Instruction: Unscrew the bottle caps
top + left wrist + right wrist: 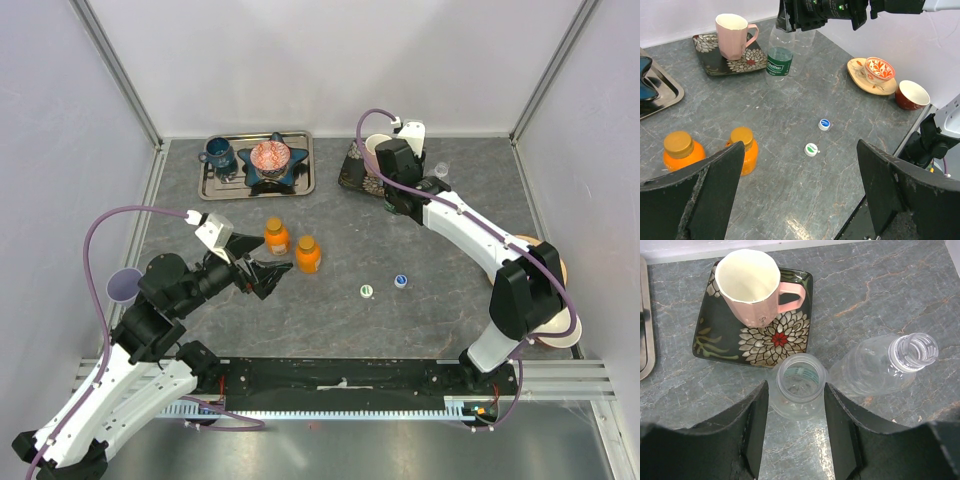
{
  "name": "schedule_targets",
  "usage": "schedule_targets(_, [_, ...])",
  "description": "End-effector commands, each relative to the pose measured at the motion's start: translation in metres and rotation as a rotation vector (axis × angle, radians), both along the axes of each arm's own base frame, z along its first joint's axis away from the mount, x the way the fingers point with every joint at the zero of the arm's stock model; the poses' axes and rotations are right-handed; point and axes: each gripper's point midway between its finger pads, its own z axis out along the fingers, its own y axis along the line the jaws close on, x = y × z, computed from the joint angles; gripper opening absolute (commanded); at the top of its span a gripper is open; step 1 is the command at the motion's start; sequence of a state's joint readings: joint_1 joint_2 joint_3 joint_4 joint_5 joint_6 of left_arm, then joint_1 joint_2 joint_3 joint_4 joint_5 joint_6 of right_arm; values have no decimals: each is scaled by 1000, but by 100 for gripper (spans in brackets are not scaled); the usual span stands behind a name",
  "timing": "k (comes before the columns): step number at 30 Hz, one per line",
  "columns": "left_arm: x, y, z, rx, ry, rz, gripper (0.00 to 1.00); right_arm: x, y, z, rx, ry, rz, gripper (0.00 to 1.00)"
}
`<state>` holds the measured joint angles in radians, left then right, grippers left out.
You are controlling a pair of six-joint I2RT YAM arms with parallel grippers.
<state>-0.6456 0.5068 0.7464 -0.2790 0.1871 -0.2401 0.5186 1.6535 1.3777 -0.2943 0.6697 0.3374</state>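
Note:
My right gripper (796, 395) is shut on the shoulders of the upright green-tinted bottle (799, 385), whose mouth is uncapped. The colourless clear bottle (880, 367) stands right beside it, also uncapped. Two loose caps lie on the table: a white and green one (367, 291) and a blue and white one (401, 281). Two orange bottles (277, 236) (308, 254) stand upright with orange caps on. My left gripper (800, 190) is wide open and holds nothing; it hovers high just in front of the nearer orange bottle (745, 147).
A pink mug (747, 280) stands on a dark flowered plate (790, 335) behind the bottles. A metal tray (305, 180) holds a blue mug and a star dish. A purple cup (125, 285) stands at left. A patterned saucer (860, 75) and a red cup (912, 95) stand at right.

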Motion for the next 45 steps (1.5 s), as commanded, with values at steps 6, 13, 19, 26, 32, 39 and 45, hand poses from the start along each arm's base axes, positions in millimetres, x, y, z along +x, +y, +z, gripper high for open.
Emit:
schedule_targets(6, [1,-3,8,-1,-50,-18,99,2,-3,6,15,-21,-13,58])
schedule_targets(13, [1,-3,7,0,-48,-21,99,-2,-1,10,31,-21,4,70])
schedule_targets(19, [1,-3,9,1,-52,-18,99,-12,-2,21,63,-26,12,73])
schedule_targets(26, [1,4,14,-1,-68,10,99,-66,37,58,201,-28,176,73])
schedule_targets(32, [4,21,15,-16,-69,103,99,-138,113,60,321,-8,530,74])
schedule_targets(39, [9,59,7,-67,-51,307,99,-177,173,5,320,124,725,75])
schedule_targets(45, [2,65,-1,-64,-34,314,99,-183,218,-6,268,117,783,81])
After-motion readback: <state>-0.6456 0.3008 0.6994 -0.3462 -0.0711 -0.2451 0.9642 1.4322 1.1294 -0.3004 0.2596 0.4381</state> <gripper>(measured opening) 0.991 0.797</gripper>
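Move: My right hand still pinches the green-label bottle, its middle about 6 cm below the hand. The nearer orange bottle, next in line, stands some 20 cm left, 13 cm back and 11 cm lower. Its orange twin is about 27 cm left and 9 cm back. The clear bottle is level with me, about 8 cm right, and the white cap about 19 cm back and 7 cm left. From my left hand, the nearer orange bottle is roughly 13 cm ahead, 5 cm right and 21 cm down. I open my right fingers to let go of the green-label bottle, then draw back and swing left towards the nearer orange bottle, some 18 cm each way. The hand arcs up about 7 cm before sinking to just under its starting height, turning about 40 degrees counter-clockwise with the fingers staying open. Late on, my open left hand shifts about 5 cm left, away from that bottle. ##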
